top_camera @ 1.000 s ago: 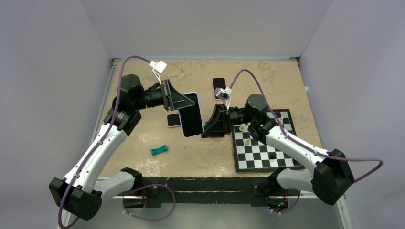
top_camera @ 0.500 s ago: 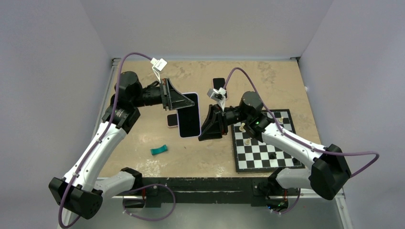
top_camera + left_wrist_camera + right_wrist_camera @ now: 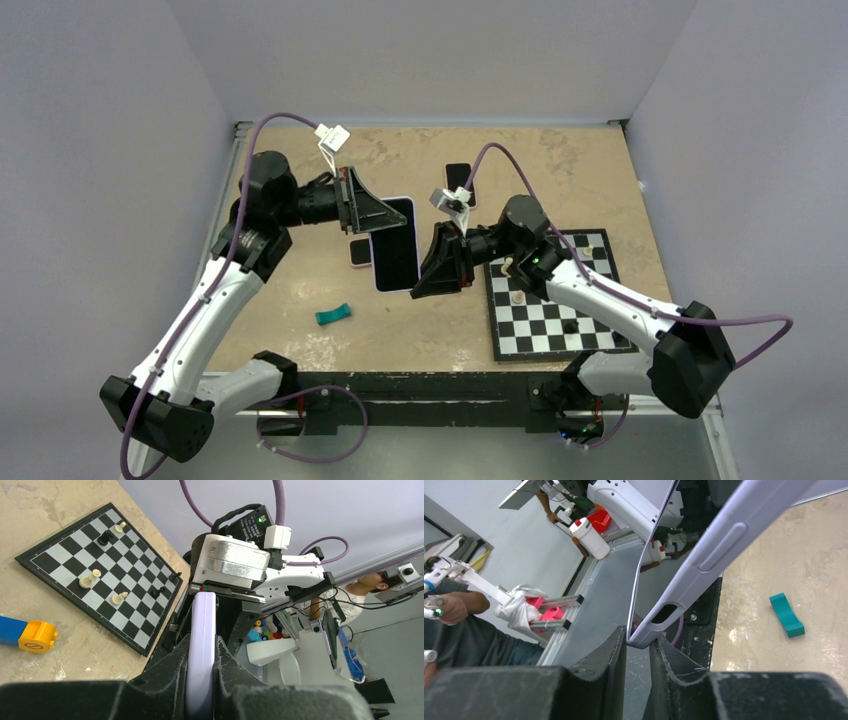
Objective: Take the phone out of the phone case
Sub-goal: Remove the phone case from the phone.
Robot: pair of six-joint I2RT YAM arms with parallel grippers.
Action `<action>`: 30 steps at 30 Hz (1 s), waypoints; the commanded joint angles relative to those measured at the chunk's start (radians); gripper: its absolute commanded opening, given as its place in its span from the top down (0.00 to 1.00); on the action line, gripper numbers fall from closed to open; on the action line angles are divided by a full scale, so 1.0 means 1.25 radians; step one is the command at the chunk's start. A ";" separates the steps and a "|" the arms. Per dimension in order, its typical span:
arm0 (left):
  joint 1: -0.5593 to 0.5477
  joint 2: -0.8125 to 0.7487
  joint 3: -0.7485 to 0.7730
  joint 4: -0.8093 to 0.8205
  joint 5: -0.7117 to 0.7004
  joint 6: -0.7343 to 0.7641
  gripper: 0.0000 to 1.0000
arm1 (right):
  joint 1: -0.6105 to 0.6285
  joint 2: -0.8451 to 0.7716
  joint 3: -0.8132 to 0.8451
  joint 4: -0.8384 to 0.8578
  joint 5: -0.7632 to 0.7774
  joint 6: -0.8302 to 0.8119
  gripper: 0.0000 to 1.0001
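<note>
The phone, in a lavender phone case, is held up above the table with its dark screen facing up. My left gripper is shut on its upper part; in the left wrist view the case's edge fills the gap between both pads of the left gripper. My right gripper is at the phone's lower right corner. In the right wrist view that corner of the case sits between the tips of the right gripper, touching both fingers.
A chessboard with a few pieces lies under the right arm. A teal block lies near the front left. A second phone lies at the back, and a small pink-edged one lies below the held phone.
My right gripper has moved left and toward the near edge onto the phone's lower corner, its jaws narrowing. The phone has turned more upright in the top view.
</note>
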 commanded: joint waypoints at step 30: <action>0.002 0.040 -0.107 0.291 0.048 -0.481 1.00 | 0.058 -0.068 0.288 -0.330 0.481 -0.614 1.00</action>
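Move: The phone in its case is held out by the left hand, its middle about 4 cm back and a bit below that hand. Its near right corner sits right at the right fingertips, the phone's middle some 6 cm ahead, 4 cm left and 3 cm above the right hand. Roughly 30 cm below the right hand lie another phone, 21 cm ahead and 10 left; the toy block, 15 ahead and 5 right; and the teal piece, 5 ahead and 21 left. The case's near right corner is worked by the right fingers, which close at its edge, then pull up about 4.5 cm and forward 3 cm while tipping upward some 30 degrees, ending practically shut just outside the rim. The left hand keeps its grip and rolls about 25 degrees, far side down, easing forward some 2.5 cm. ##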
